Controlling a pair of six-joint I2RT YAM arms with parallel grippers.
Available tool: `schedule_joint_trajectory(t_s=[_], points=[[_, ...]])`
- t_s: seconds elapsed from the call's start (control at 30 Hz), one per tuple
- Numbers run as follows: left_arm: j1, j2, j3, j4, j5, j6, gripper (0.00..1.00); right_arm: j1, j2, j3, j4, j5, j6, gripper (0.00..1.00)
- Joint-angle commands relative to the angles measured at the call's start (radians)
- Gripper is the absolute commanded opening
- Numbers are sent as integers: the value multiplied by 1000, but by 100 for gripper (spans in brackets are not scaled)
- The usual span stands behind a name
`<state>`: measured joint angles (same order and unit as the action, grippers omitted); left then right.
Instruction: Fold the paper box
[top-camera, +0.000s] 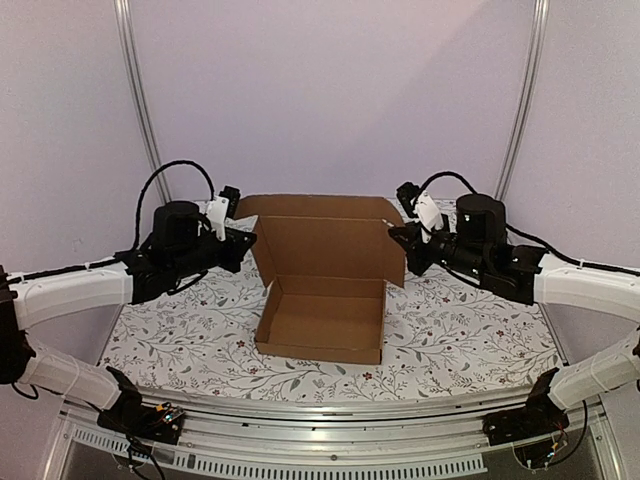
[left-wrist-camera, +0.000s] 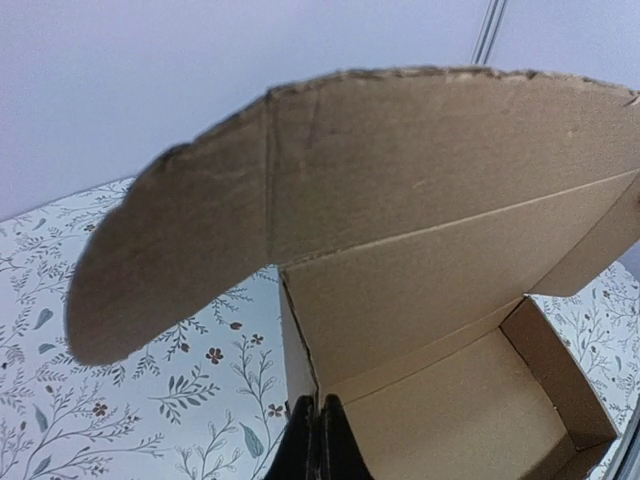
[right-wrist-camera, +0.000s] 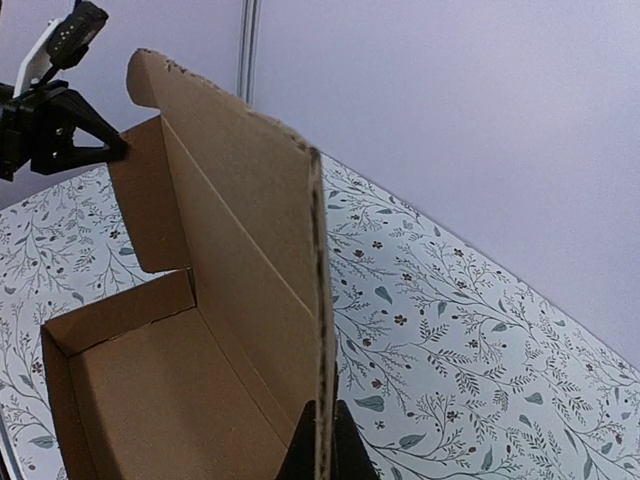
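The paper box (top-camera: 320, 325) is brown cardboard, standing mid-table as a shallow tray with its lid (top-camera: 330, 245) raised upright at the back. My left gripper (top-camera: 250, 240) is at the lid's left edge. In the left wrist view its fingers (left-wrist-camera: 305, 440) are pressed together where the box's (left-wrist-camera: 450, 200) left corner edge runs down to them. My right gripper (top-camera: 398, 243) is shut on the lid's right side flap. In the right wrist view that flap's (right-wrist-camera: 230, 250) edge passes between the black fingers (right-wrist-camera: 345, 450). The left gripper (right-wrist-camera: 118, 150) also shows there, touching the far flap.
A floral tablecloth (top-camera: 470, 330) covers the table. An aluminium rail (top-camera: 330, 430) runs along the near edge, with both arm bases at its ends. Two metal posts (top-camera: 140, 90) stand at the back against lilac walls.
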<state>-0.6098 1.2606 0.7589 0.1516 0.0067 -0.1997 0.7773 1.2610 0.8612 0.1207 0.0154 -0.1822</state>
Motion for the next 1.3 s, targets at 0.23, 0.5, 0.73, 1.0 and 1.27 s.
schedule_joint_trajectory(t_s=[0.23,0.5,0.73,1.0,1.27], points=[[-97,-43,-55,-26,-117,-54,0,83,63,-61,260,393,262,0],[-131,-15,-14,-41,-114,-123,0,167,129,-56,319,568,308,0],[-175,34,34,-65,-110,-159,0,218,167,-51,323,690,365,0],[-223,63,54,-92,-146,-159,0,247,185,-14,270,803,455,0],[-248,84,67,-99,-162,-156,0,269,218,23,232,824,551,0]])
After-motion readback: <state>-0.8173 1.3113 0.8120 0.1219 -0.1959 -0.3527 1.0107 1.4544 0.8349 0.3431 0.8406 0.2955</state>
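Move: Both my hands already pinch the lid's raised side flaps, one at each end. From my left hand the tray's middle lies about 15 cm to the right, 9 cm back and 16 cm below; from my right hand it is about 15 cm left, 6 cm back and 20 cm down. The upright lid panel's middle is some 15 cm right of my left hand, 4 cm ahead and 6 cm lower; the tuck flap, likewise 15 cm right, is roughly 7 cm ahead and 5 cm higher. Keeping both side flaps pinched, I draw my left hand back a couple of centimetres, then carry it right, towards the lid's middle, about 5 cm in all. My right hand turns clockwise nearly 40 degrees with some roll, easing forward and right about 2 cm each and sinking some 2.5 cm, bringing its flap round square to the lid. ##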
